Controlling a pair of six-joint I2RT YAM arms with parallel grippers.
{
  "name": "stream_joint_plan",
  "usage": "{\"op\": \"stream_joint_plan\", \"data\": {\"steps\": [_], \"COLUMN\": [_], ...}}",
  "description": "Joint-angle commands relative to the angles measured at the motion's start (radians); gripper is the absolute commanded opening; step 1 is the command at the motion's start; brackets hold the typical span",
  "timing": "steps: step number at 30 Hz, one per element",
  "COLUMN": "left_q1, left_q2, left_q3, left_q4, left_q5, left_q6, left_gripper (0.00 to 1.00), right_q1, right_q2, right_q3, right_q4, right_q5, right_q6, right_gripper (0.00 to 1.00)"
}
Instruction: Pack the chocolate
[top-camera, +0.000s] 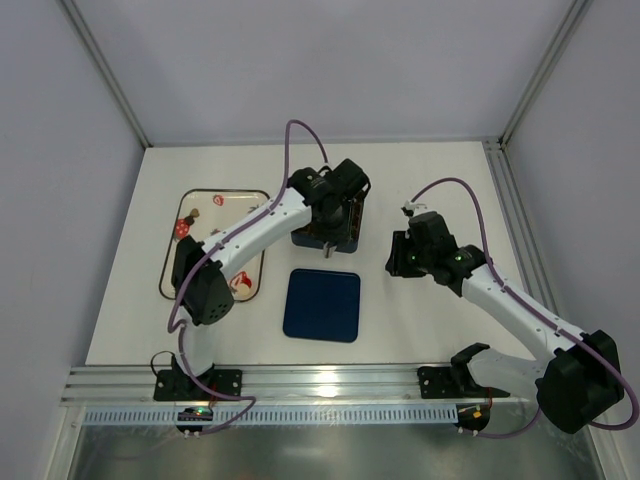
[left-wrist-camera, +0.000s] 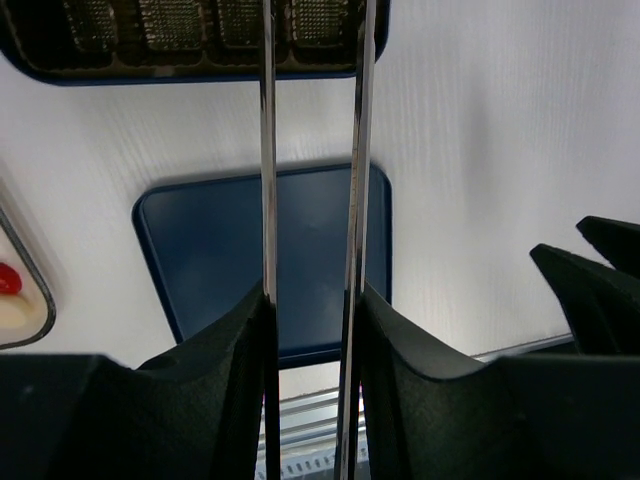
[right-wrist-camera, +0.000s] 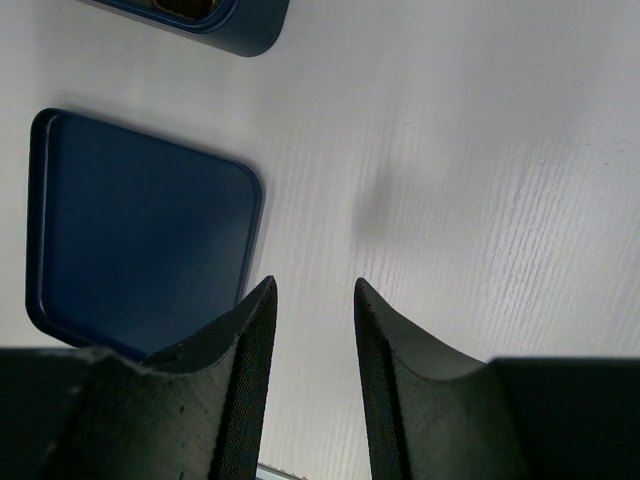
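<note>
My left gripper (top-camera: 333, 218) hangs over the square dark-blue box (top-camera: 352, 236) at the middle back and hides most of it. Its fingers (left-wrist-camera: 230, 350) press on a pair of long metal tweezers (left-wrist-camera: 268, 150). The blades stand apart with nothing seen between them, and their tips run out of view over the box's brown grid insert (left-wrist-camera: 170, 20). A tiny dark speck that may be chocolate (top-camera: 193, 213) lies on the tray (top-camera: 165, 270) at the left. My right gripper (top-camera: 402, 255) (right-wrist-camera: 312, 285) is open and empty above bare table.
The flat dark-blue lid (top-camera: 321, 305) (left-wrist-camera: 200, 260) (right-wrist-camera: 140, 220) lies in front of the box, between the two arms. The tray carries red strawberry pictures (top-camera: 181, 228). A metal rail (top-camera: 330, 380) runs along the near edge.
</note>
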Motion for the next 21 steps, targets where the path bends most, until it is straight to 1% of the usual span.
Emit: {"op": "stream_joint_plan", "data": {"steps": [1,3,4,5,6,7,9,10,11,13,14,17,21], "left_q1": [-0.001,0.013,0.022,0.046,0.06,0.075,0.129,0.152,0.19,0.23,0.247,0.295,0.339], "left_q2": [-0.139,-0.238,-0.273,-0.363,-0.407,-0.509,-0.611,-0.66,-0.756,-0.836,-0.907,-0.988,-1.039], "left_q3": [-0.052,-0.123,-0.207,-0.266,-0.315,-0.423,-0.518,-0.609,-0.645,-0.746,-0.774,-0.845,-0.903], "left_q4": [-0.007,-0.013,-0.016,-0.018,-0.016,-0.027,-0.041,-0.064,-0.076,-0.116,-0.134,-0.188,-0.223], "left_q5": [-0.077,-0.098,-0.107,-0.109,-0.112,-0.121,-0.127,-0.13,-0.132,-0.127,-0.124,-0.13,-0.132], "left_q6": [0.001,-0.025,-0.037,-0.065,-0.077,-0.092,-0.132,-0.146,-0.167,-0.189,-0.195,-0.212,-0.226], "left_gripper": [0.36,0.37,0.37,0.37,0.37,0.37,0.38,0.37,0.38,0.38,0.39,0.4,0.4], "right_q1": [0.004,0.004,0.004,0.004,0.004,0.005,0.007,0.007,0.007,0.01,0.013,0.02,0.033], "right_q2": [-0.01,-0.006,-0.003,0.0,0.003,0.005,0.013,0.017,0.022,0.039,0.046,0.071,0.091], "right_q3": [0.02,0.02,0.019,0.018,0.018,0.018,0.015,0.015,0.011,0.009,0.011,0.015,0.022], "right_q4": [0.031,0.037,0.043,0.049,0.052,0.061,0.077,0.083,0.091,0.111,0.117,0.138,0.15], "right_q5": [0.009,0.009,-0.024,-0.031,-0.037,-0.048,-0.06,-0.075,-0.083,-0.098,-0.112,-0.129,-0.138], "right_q6": [-0.004,-0.004,-0.006,-0.006,-0.007,-0.007,-0.009,-0.009,-0.007,-0.006,-0.004,-0.004,-0.004], "right_gripper": [0.39,0.39,0.39,0.39,0.39,0.39,0.39,0.39,0.39,0.39,0.39,0.39,0.39]}}
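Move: Lying some 23 cm to the left hand's left and 5 cm back, the cream chocolate is near the tray's near-right corner, about 14 cm below the hand. The box is roughly 12 cm ahead; the blue lid lies about 11 cm back and 2 cm left. For the right hand, that chocolate is some 37 cm left, 2 cm ahead and 9 cm below. Swinging quickly away from the chocolate box with the tweezers still held, the left hand goes about 25 cm left and 13 cm back to the near side of the tray's near-right corner, arching up some 4 cm midway and sinking most of that again, while turning roughly 30 degrees counter-clockwise. The opening stays as it was. The right hand, empty, drifts 3 cm left. ##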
